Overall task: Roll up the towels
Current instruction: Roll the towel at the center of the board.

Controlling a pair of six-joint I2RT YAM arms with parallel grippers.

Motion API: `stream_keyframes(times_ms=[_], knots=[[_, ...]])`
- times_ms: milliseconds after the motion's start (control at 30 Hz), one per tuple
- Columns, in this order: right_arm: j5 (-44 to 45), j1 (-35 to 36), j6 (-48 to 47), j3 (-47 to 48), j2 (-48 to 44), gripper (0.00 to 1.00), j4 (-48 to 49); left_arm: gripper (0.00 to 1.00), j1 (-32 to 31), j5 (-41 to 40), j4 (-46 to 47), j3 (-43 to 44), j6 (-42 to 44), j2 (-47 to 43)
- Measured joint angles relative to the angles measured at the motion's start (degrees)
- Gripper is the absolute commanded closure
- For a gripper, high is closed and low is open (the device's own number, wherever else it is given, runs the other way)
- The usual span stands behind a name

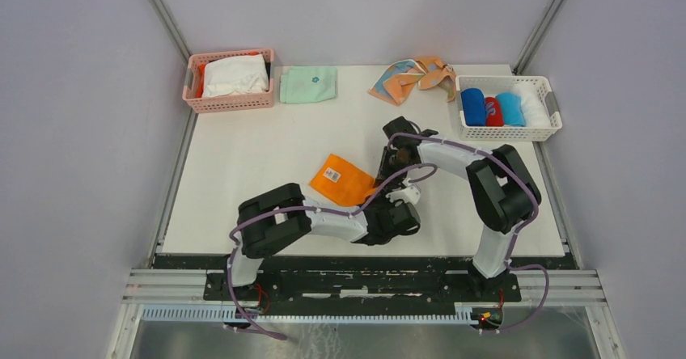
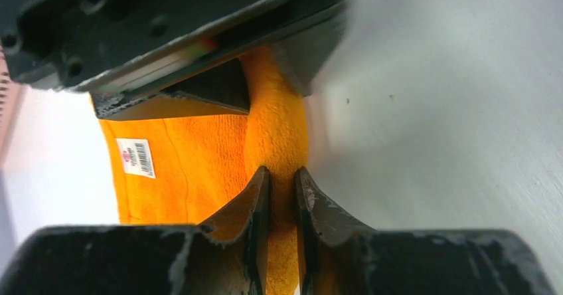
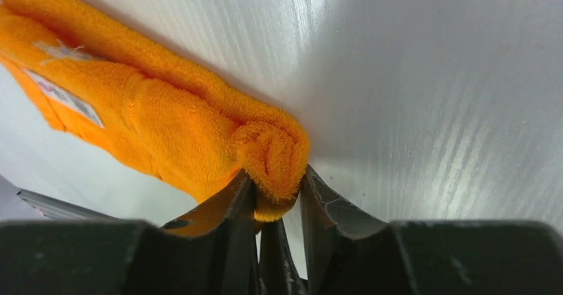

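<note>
The orange towel (image 1: pixel 344 179) lies mid-table with its right edge rolled up, a white label on its flat part. My left gripper (image 2: pixel 282 172) is shut on the rolled edge of the orange towel (image 2: pixel 192 155). My right gripper (image 3: pixel 277 175) holds the rolled end of the orange towel (image 3: pixel 172 129) between both fingertips, its jaws wider than the left's. From above, the left gripper (image 1: pixel 402 200) and right gripper (image 1: pixel 394 163) meet at that right edge. The peach towel (image 1: pixel 412 78) lies crumpled at the back. The blue towel (image 1: pixel 473 106) sits rolled in the white basket (image 1: pixel 506 133).
A folded mint-green cloth (image 1: pixel 308 83) lies at the back. Left of it stands a pink basket (image 1: pixel 230 103) holding white cloth. The white basket at the back right also holds several other rolls. The table's edges run along metal rails.
</note>
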Motion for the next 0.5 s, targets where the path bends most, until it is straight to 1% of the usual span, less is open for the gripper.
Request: stream_keyframes(times_ms=[100, 200, 300, 367, 500], knots=[[-1.0, -1.1, -1.0, -1.5, -2.9, 0.46, 1.0, 0.97, 2.6, 7.1, 0.4, -2.7, -3.0, -4.4], [-1.6, -3.0, -1.8, -3.2, -7.5, 0.39, 2.4, 0.97, 6.4, 15.6, 1.1, -5.6, -6.3, -8.9], [-1.5, -5.1, -1.5, -5.5, -12.4, 0.32, 5.9, 0.97, 10.6, 24.3, 3.3, -8.1, -9.8, -12.6], [-1.2, -6.4, -1.2, -7.2, -14.6, 0.3, 7.8, 0.97, 13.3, 30.3, 5.2, -9.9, -12.2, -14.5], [-2.9, -7.0, -1.0, -10.9, -16.2, 0.29, 12.2, 0.97, 21.3, 44.8, 11.2, -15.5, -18.7, -17.6]])
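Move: The orange towel lies on the board with its folded right edge pinched in both my hands. Its middle is about 7 cm left and 3 cm ahead of my left fingers, and some 9 cm left of and level with my right ones, roughly 1 cm below both. From my right hand, the patterned towel lies about 27 cm ahead and 10 cm to the right, and the white basket some 20 cm ahead and 34 cm right. I open my right fingers wide and let go of the far end of the orange towel's folded edge, lifting about 6 cm and drifting some 3 cm right and forward, away from the towel. My left hand keeps its pinch on the edge, low over the board, rolling right side up and tipping its fingers down, roughly 50 degrees in all, while easing 2 to 3 cm left and forward. ##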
